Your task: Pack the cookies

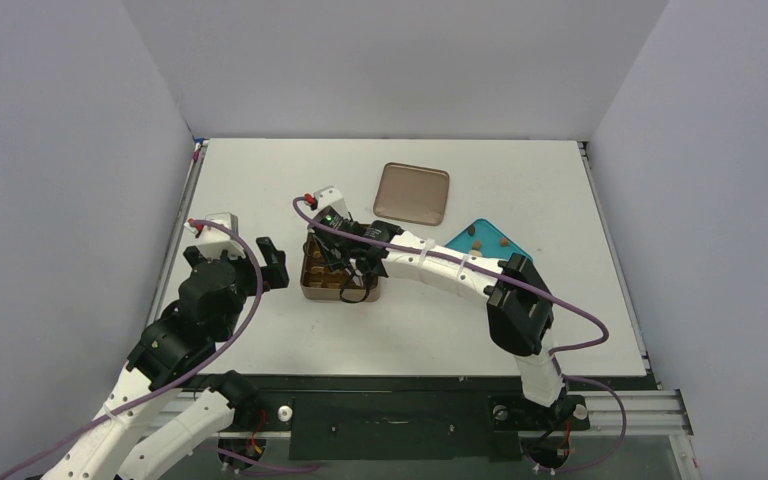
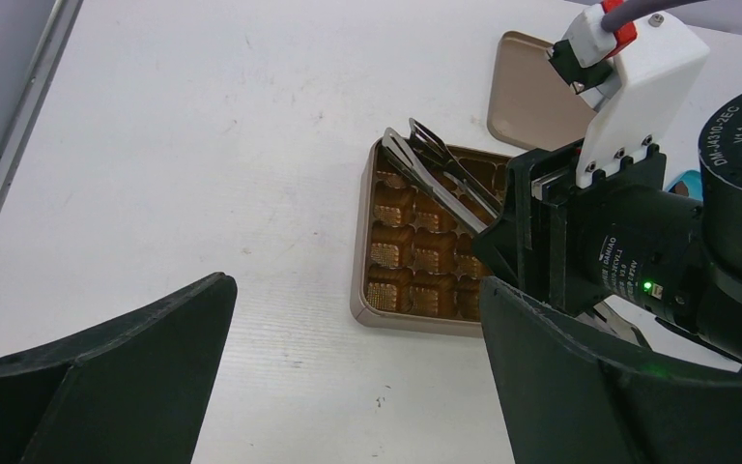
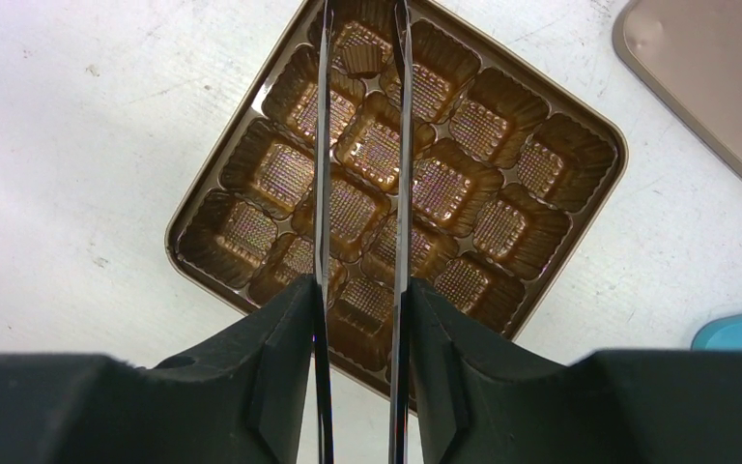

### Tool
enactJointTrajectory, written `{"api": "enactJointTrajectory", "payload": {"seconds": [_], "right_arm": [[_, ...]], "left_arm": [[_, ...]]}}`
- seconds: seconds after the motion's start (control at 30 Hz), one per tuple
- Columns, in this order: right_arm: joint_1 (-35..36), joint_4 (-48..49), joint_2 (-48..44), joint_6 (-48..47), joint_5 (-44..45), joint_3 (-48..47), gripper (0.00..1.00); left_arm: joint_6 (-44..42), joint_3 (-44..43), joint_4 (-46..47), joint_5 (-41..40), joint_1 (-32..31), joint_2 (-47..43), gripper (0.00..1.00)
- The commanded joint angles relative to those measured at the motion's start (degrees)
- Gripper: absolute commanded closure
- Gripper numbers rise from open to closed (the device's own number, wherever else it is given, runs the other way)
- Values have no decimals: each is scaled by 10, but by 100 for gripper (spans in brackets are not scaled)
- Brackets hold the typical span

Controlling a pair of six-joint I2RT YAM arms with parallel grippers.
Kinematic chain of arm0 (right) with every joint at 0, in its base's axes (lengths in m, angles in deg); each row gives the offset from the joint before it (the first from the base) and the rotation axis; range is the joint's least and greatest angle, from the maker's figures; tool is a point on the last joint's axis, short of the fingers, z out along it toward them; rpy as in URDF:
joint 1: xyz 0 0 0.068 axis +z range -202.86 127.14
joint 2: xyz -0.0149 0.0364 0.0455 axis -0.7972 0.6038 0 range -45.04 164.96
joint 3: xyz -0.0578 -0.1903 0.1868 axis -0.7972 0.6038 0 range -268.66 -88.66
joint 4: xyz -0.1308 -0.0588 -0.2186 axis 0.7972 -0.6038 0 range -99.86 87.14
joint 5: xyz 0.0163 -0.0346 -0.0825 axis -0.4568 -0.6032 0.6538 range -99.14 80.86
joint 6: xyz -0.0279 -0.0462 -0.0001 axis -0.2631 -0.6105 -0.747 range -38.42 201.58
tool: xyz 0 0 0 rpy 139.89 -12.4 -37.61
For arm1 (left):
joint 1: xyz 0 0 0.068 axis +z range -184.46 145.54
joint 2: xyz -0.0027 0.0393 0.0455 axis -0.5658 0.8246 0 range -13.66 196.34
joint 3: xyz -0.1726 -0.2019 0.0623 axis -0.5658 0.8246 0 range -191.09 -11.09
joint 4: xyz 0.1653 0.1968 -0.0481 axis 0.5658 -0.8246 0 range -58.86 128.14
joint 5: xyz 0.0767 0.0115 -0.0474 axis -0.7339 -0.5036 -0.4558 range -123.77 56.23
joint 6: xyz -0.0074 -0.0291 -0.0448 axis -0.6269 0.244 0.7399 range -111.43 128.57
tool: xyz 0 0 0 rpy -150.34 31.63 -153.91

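A small dark brown cookie (image 3: 359, 60) lies in a far cup of the brown gridded tin (image 3: 541, 164), between the spread tips of metal tongs (image 3: 403, 145). My right gripper (image 3: 359, 290) is shut on the tongs' two arms and hangs over the tin (image 1: 309, 283). A few more brown cookies (image 1: 476, 240) sit on the teal plate (image 1: 458, 240), to the right of the tin. Left of the tin (image 2: 360, 242), my left gripper (image 2: 353, 300) stands open and holds nothing; it shows in the top view at the tin's left side (image 1: 272, 265).
The tin's tan lid (image 1: 412, 193) lies flat behind the tin, towards the back of the white table. The right arm reaches across the plate's near side. Grey walls close the table on three sides.
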Motion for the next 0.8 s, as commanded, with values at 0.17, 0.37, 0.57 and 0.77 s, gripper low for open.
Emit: {"api": "enactJointTrajectory", "payload": {"seconds": [0.17, 0.37, 0.57, 0.77], "right_arm": [[-3, 22, -16, 8, 11, -17, 64], [-3, 23, -57, 12, 24, 15, 65], [-2, 27, -120, 22, 45, 66, 66], [-7, 35, -193, 36, 69, 138, 66]], "left_arm": [[1, -1, 23, 6, 5, -4, 3], [1, -2, 23, 4, 5, -4, 3], [1, -1, 23, 1, 6, -8, 3], [0, -2, 22, -1, 7, -8, 3]]}}
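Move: The blue cookie tray, the next place for the tongs in my right hand, lies about 29 cm to my right and 3 cm ahead, 12 cm below. The packing tray is right under this hand, its middle some 3 cm ahead, with the tong tips reaching into its far-left pocket. The brown lid lies about 19 cm ahead and 14 cm right. From my left hand the blue tray is roughly 40 cm right and 10 cm ahead. With the tongs already slack around nothing, I first hold my right hand still, then swing it right about 4.5 cm, gathering speed, while it rises some 3 cm and eases slightly back. That draws the tong tips out of the far-left pocket and away across the packing tray towards the blue tray; my fingers keep the tongs gripped, part open. ##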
